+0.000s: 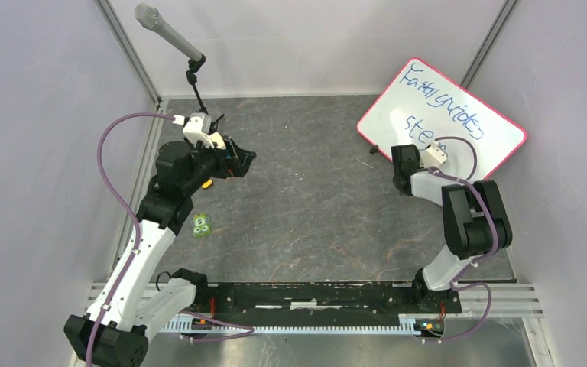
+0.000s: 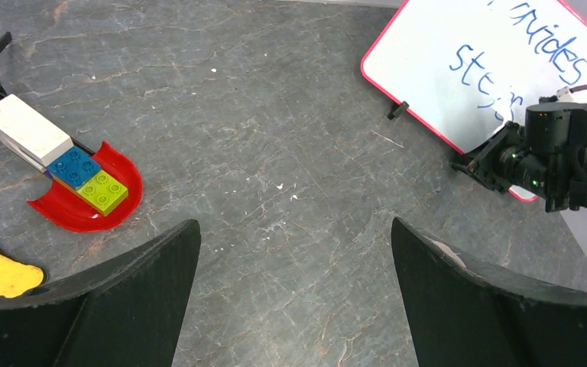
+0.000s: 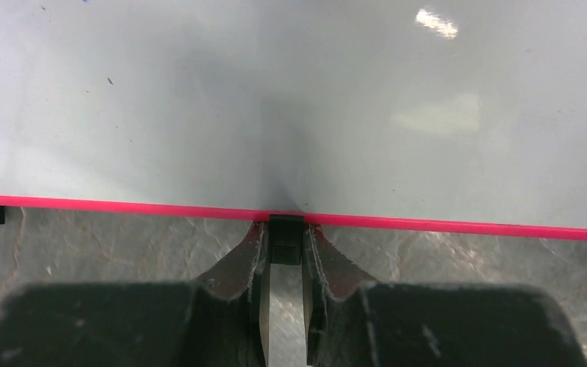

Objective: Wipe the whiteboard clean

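The whiteboard (image 1: 458,115) lies tilted at the back right, white with a pink-red frame and blue handwriting on it. It also fills the top of the right wrist view (image 3: 275,99) and shows in the left wrist view (image 2: 458,69). My right gripper (image 3: 285,233) is shut on a small black foot (image 3: 286,243) at the board's near edge. From above, this gripper (image 1: 397,151) sits at the board's lower left edge. My left gripper (image 1: 243,160) hangs open over the left of the table, and its fingers (image 2: 153,260) hold nothing.
A microphone (image 1: 164,30) on a stand rises at the back left. A red dish (image 2: 84,210) holds blue and green bricks, with a white block (image 2: 27,130) beside it. A yellow piece (image 2: 0,267) lies near. A green block (image 1: 201,224) sits by the left arm.
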You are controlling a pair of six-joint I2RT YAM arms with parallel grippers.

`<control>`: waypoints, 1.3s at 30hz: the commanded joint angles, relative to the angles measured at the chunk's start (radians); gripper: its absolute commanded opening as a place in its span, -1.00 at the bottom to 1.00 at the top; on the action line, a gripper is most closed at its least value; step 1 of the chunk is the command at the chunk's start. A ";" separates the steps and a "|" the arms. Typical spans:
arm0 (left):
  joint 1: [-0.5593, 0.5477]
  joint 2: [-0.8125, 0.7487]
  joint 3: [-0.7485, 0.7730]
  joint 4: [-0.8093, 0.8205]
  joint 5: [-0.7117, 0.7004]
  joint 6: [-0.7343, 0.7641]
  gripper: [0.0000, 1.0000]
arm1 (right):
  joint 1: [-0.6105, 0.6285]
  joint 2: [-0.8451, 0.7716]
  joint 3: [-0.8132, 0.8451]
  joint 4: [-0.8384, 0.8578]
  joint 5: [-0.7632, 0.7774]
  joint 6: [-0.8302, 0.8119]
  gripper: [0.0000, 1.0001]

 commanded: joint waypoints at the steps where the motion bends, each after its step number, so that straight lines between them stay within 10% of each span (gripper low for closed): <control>1: -0.003 -0.013 -0.002 0.019 -0.003 0.060 0.99 | 0.033 -0.075 -0.105 -0.063 -0.082 -0.076 -1.00; 27: 0.029 0.013 -0.025 0.037 -0.017 0.039 0.99 | 0.215 -0.393 -0.438 -0.131 -0.124 0.024 -0.97; 36: 0.034 0.032 -0.062 0.057 -0.123 0.040 0.99 | 0.216 -0.447 -0.410 -0.123 -0.087 -0.112 0.72; 39: 0.034 0.046 -0.074 0.048 -0.204 0.042 0.99 | 0.218 -0.489 -0.412 -0.109 -0.098 -0.202 0.85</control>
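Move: The right hand already grips the whiteboard by the black clip on its near-left edge. The clear table it is taken to lies about 9 cm back and 5 cm left. The whiteboard's middle is some 14 cm ahead and 9 cm right of the hand, and the free left clip about 8 cm ahead and 12 cm left, all near finger height. From the left hand, that clear table is roughly 49 cm right, 2 cm back and 27 cm below. Still pinching the clip, the right hand drags the whiteboard back and somewhat left across the table, about 9 cm back and 5 cm left, low and nearly level, turning some 13 degrees counter-clockwise. It stops, then opens wide and lets go of the clip. Late on, the empty, open left hand sinks about 4 cm, drifting left. ##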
